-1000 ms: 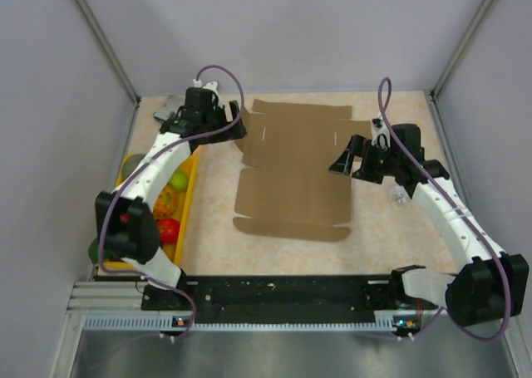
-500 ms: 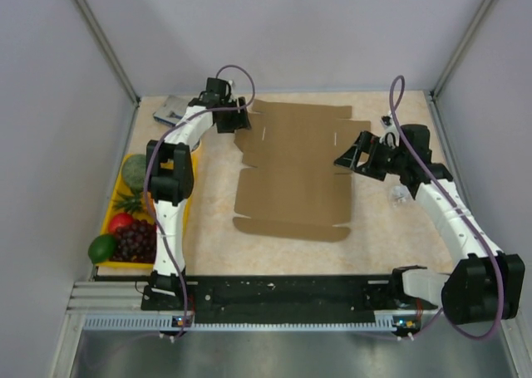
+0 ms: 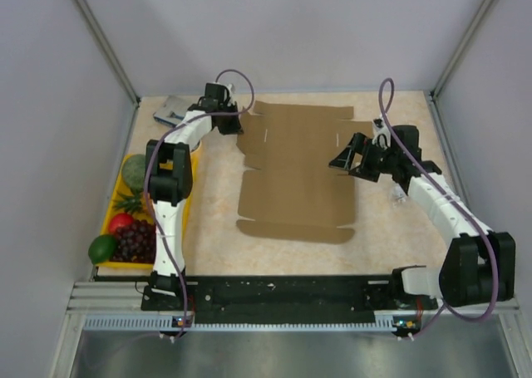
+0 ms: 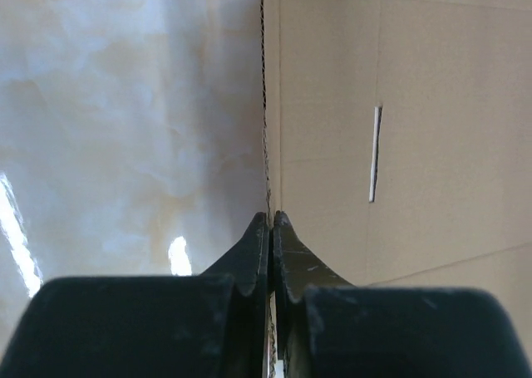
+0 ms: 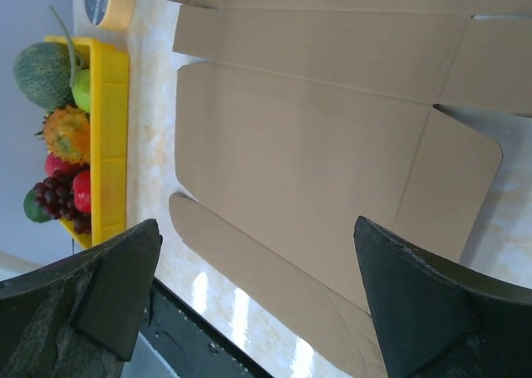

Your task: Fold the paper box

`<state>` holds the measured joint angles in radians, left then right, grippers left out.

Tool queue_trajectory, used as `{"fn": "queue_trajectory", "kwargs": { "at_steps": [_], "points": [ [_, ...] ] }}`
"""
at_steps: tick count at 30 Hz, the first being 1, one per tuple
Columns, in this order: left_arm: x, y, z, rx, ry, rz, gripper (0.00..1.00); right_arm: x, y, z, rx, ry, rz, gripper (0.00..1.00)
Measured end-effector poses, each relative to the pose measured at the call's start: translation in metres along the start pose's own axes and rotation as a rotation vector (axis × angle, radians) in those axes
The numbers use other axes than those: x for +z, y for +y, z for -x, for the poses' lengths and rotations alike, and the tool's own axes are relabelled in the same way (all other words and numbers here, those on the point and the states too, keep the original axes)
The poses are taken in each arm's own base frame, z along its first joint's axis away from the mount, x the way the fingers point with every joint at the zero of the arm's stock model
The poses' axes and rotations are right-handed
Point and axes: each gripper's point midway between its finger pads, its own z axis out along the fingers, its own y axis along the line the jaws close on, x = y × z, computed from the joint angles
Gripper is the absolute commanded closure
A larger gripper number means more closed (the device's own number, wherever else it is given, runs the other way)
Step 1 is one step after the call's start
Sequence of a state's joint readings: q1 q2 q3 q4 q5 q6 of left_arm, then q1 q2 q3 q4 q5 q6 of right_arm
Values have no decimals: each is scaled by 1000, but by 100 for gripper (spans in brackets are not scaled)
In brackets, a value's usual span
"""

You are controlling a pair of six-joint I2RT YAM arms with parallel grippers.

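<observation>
The paper box (image 3: 295,174) is a flat brown die-cut cardboard sheet lying in the middle of the table. My left gripper (image 3: 235,125) reaches its far left edge. In the left wrist view the left gripper (image 4: 272,220) is shut, with the corrugated edge of the paper box (image 4: 432,145) pinched between its fingers. My right gripper (image 3: 342,160) hovers over the sheet's right side. In the right wrist view the right gripper (image 5: 256,228) stands wide open with nothing between its fingers, and the paper box (image 5: 299,137) lies below it.
A yellow tray (image 3: 188,203) holding fruit stands along the left edge. A blue-grey packet (image 3: 173,110) lies at the far left corner, with a tape roll (image 5: 108,0) near it. A small clear object (image 3: 400,197) sits under the right arm. A black rail (image 3: 283,293) runs along the near edge.
My left gripper has gone from open to shut on the sheet's far left edge. The right gripper stayed open and shifted slightly over the right flap.
</observation>
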<state>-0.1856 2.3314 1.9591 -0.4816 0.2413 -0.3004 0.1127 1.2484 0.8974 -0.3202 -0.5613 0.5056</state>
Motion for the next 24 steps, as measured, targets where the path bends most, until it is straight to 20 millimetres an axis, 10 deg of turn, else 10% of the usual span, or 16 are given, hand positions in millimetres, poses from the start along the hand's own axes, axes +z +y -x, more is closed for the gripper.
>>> {"fn": "queue_trajectory", "kwargs": {
  "at_steps": [9, 24],
  "points": [
    [-45, -4, -51, -19, 55, -90, 100, 63, -8, -2, -6, 140, -5, 3],
    [-135, -83, -17, 277, -99, -458, 100, 112, 12, 122, -554, 77, 32, 1]
  ]
}}
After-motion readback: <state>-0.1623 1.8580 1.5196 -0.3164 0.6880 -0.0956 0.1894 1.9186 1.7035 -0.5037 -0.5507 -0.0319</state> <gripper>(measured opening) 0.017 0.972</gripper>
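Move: The left hand already pinches the edge of the box's left flap; the far panel's middle lies level with it fore and aft, about 20 cm to its right and some 3 cm lower, and the tape roll about 4 cm back and 17 cm left. From the open right hand, the box's far flap is roughly 30 cm ahead, 11 cm left and 14 cm down; that panel's right flap is about 22 cm ahead and 6 cm right, equally low. Keeping its pinch on the left flap, the left hand drags the box back towards the base, almost level at first for some 7 cm, then climbs about 12 cm while drifting back and right and swinging some 25 degrees clockwise. Meanwhile the right hand, fingers wide open and empty, dips briefly, then reaches about 16 cm forward and slightly left over the box towards its far flap, rising again as its fingers tip up and swing counter-clockwise. ##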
